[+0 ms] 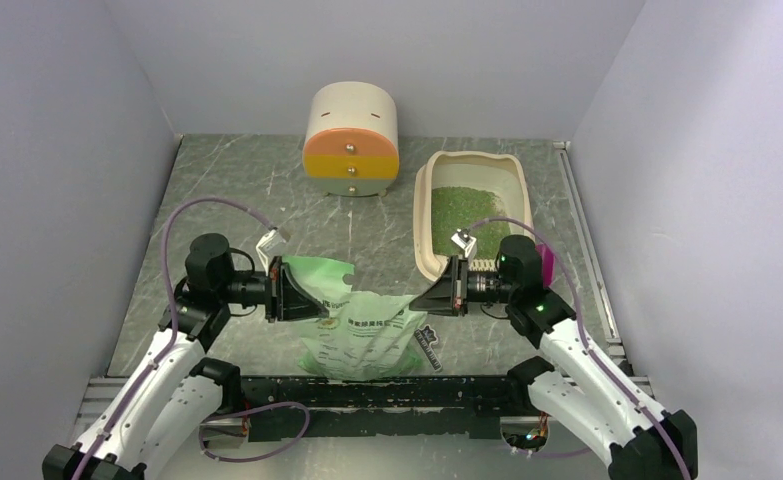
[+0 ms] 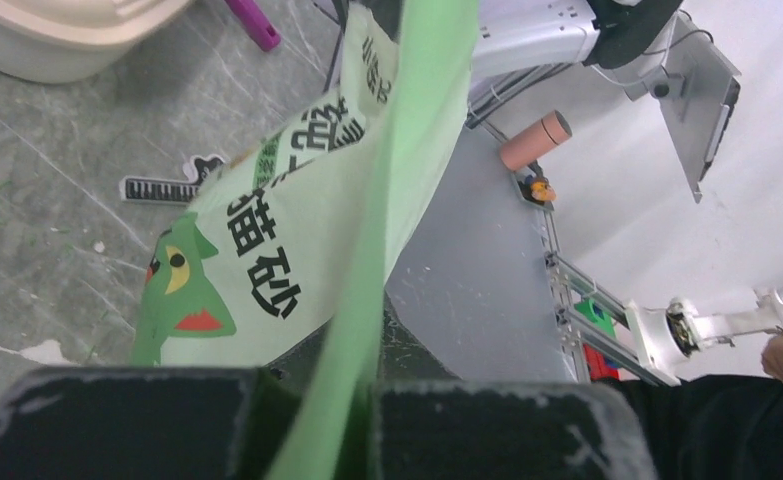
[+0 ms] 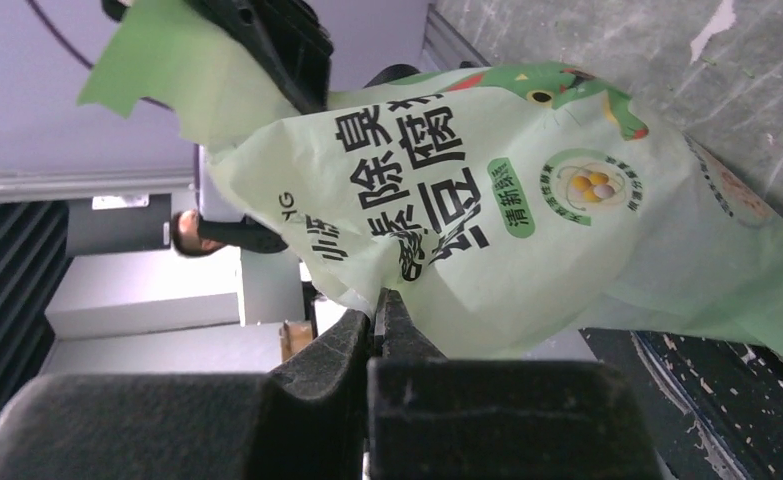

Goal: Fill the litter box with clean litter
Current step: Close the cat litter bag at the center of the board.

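The beige litter box [image 1: 519, 178] stands at the back right, with light-green clean litter [image 1: 464, 208] spread inside it. Its rim also shows in the left wrist view as the litter box [image 2: 57, 45]. A green printed litter bag [image 1: 359, 325] hangs between the arms at the near middle. My left gripper [image 1: 295, 290] is shut on the bag's left top edge; the bag [image 2: 297, 230] runs as a green strip between that gripper's [image 2: 352, 425] jaws. My right gripper [image 1: 429, 298] is shut on the bag's right corner. In the right wrist view that gripper [image 3: 377, 318] pinches the bag's [image 3: 527, 220] upper edge.
A round beige-and-orange drawer unit [image 1: 352, 140] stands at the back centre, left of the litter box. A magenta scoop [image 1: 546, 260] lies behind my right wrist, also visible as the scoop [image 2: 252, 22]. A black printed strip [image 1: 429, 345] lies by the bag's right side. Grey walls enclose the table.
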You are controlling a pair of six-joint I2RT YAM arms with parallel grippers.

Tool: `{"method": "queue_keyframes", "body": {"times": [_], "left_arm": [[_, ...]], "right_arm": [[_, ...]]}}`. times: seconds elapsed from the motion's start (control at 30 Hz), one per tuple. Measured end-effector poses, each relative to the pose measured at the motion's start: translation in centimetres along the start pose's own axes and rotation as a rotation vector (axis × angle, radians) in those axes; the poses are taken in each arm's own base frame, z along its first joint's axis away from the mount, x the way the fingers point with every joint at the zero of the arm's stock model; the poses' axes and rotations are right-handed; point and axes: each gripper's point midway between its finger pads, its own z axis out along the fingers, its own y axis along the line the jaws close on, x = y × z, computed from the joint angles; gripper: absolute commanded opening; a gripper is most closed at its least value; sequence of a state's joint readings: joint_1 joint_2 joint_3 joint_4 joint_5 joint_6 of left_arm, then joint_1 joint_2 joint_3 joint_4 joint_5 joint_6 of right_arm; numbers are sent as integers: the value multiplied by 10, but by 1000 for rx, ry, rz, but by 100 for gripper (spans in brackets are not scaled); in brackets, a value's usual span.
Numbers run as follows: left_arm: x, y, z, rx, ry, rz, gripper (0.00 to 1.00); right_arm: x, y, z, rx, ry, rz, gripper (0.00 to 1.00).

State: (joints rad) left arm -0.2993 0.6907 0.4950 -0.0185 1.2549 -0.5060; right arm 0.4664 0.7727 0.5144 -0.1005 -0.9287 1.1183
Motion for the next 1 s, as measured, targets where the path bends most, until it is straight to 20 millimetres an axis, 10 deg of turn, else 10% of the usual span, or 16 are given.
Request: {"method": "queue_keyframes", "body": {"times": [0.17,0.37,0.57,1.0], "left_arm": [[10,-5,-3,24,42,-14,5],[16,-9,-4,40,64,-49,5],[17,-10,-4,33,66,-90,5],[6,-23,-6,13,35,-110,5]], "right_arm": [[-2,0,-8,-30,54,-7,0],[1,8,-12,-62,147,-38,56],[-10,32,-16,-86,151,-230,81],[-6,60,-8,-195,37,-902,100]]}}
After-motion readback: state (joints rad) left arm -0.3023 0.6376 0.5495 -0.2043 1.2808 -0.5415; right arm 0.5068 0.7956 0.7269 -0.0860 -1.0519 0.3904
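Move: Both hands still pinch the cat litter bag's mouth, one at each side, with the bag's middle hanging and resting between them: from the right hand it lies about 11 cm left, 5 cm back and 11 cm down. The litter box's middle is some 27 cm ahead of that hand, 15 cm right and 16 cm down; the black label strip lies 3 cm back, 2 cm right and 18 cm down. From the left hand, the bag's middle is about 9 cm right, 4 cm back and 12 cm down. The right hand eases about 1 cm to the right with its fingers shut on the bag's mouth corner, then opens them wide, lets go and rises about 6 cm clear of the corner, still facing left across the bag while rolling some 50 degrees about its pointing direction so that its forward side comes up. The left hand keeps its pinch on the other side of the mouth, drawing back about 2 cm and, late on, lifting slightly. ##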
